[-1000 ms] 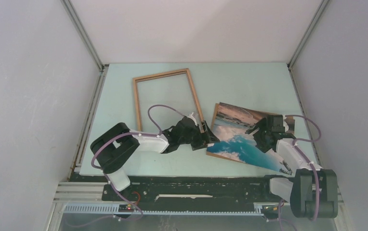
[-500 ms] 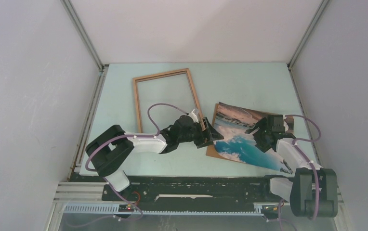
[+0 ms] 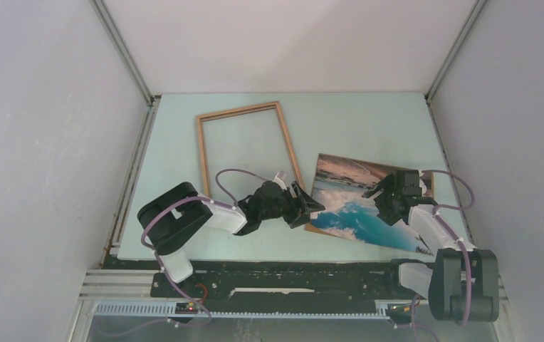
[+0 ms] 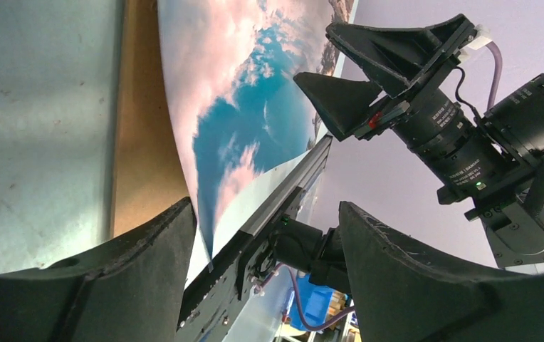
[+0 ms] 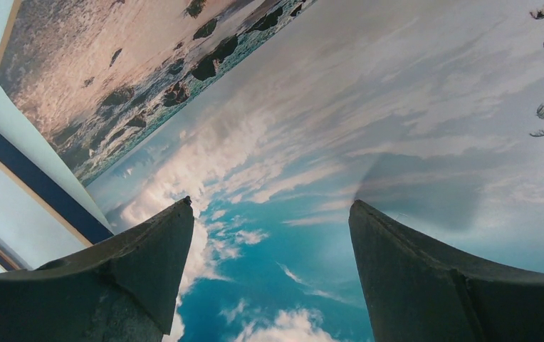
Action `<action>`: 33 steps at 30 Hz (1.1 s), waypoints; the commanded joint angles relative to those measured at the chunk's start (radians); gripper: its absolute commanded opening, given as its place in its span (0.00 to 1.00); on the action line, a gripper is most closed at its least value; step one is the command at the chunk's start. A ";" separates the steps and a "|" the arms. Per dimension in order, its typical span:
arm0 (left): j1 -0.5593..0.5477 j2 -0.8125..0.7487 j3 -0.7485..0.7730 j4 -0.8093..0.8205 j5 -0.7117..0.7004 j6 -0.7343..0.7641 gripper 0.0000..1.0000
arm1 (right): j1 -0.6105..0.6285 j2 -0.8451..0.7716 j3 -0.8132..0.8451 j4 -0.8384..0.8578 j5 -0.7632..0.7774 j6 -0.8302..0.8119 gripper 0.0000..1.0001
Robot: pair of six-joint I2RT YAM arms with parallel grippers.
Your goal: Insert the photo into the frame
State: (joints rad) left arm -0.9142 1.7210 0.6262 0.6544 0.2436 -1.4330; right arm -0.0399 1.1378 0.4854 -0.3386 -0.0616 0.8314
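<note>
The photo (image 3: 358,203), a beach print with blue sea and clouds, lies picture side up at the right of the table. The frame (image 3: 202,153), thin brown wood, lies flat at the back left, apart from the photo. My left gripper (image 3: 312,208) hovers at the photo's left edge. Seen from the left wrist, its jaws (image 4: 265,205) stand apart, with the photo's edge (image 4: 208,235) between them, close to the left finger, and brown backing (image 4: 141,142) showing beside the print. My right gripper (image 3: 376,191) hovers open over the photo's middle (image 5: 270,203).
White walls close in the pale green table (image 3: 369,125) on three sides. The black rail (image 3: 283,274) with both arm bases runs along the near edge. A dark navy strip (image 5: 34,178) runs beside the photo's left edge in the right wrist view.
My left gripper has slid a little nearer along the photo's left edge and its jaws have narrowed slightly. The photo has barely shifted. The right arm has stayed still.
</note>
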 commanded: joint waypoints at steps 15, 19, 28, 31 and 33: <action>-0.008 0.100 0.026 0.103 -0.018 0.026 0.48 | -0.017 0.027 -0.044 -0.020 -0.035 -0.043 0.88; -0.007 0.105 0.079 -0.001 -0.027 0.113 0.29 | -0.017 0.016 -0.047 -0.020 -0.041 -0.052 0.88; 0.006 -0.018 0.392 -0.553 -0.070 0.609 0.00 | -0.017 -0.122 0.017 -0.077 -0.080 -0.247 0.90; 0.027 -0.048 0.577 -0.842 -0.109 0.847 0.00 | -0.017 -0.241 0.086 -0.147 -0.116 -0.337 0.91; 0.052 -0.081 0.684 -1.010 -0.207 0.988 0.00 | -0.017 -0.327 0.110 -0.154 -0.148 -0.356 0.91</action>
State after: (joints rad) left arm -0.9012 1.7599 1.0760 0.0441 0.1802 -0.8433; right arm -0.0528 0.9588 0.5011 -0.4450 -0.1474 0.6094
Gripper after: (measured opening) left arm 0.002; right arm 0.905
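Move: Just below the left hand's open fingers, about 3 cm down and 1 cm back and to the right, lies the photo's near-left corner. The backing board's middle is some 16 cm to this hand's right and 3 cm ahead, and the frame's near-right corner about 5 cm ahead and 2 cm to its left. From the right hand the photo's corner lies roughly 19 cm left, 3 cm back and 3 cm below. Sinking about 3 cm almost straight down, the left hand shuts its wide-open fingers on the photo's left edge close to the near corner. Holding that pinch, it then lifts nearly 5 cm while going forward about 4 cm, rolling some 30 degrees with its fingertips dipping more steeply. The right hand, still open over the photo, rises about 3 cm at the end. ##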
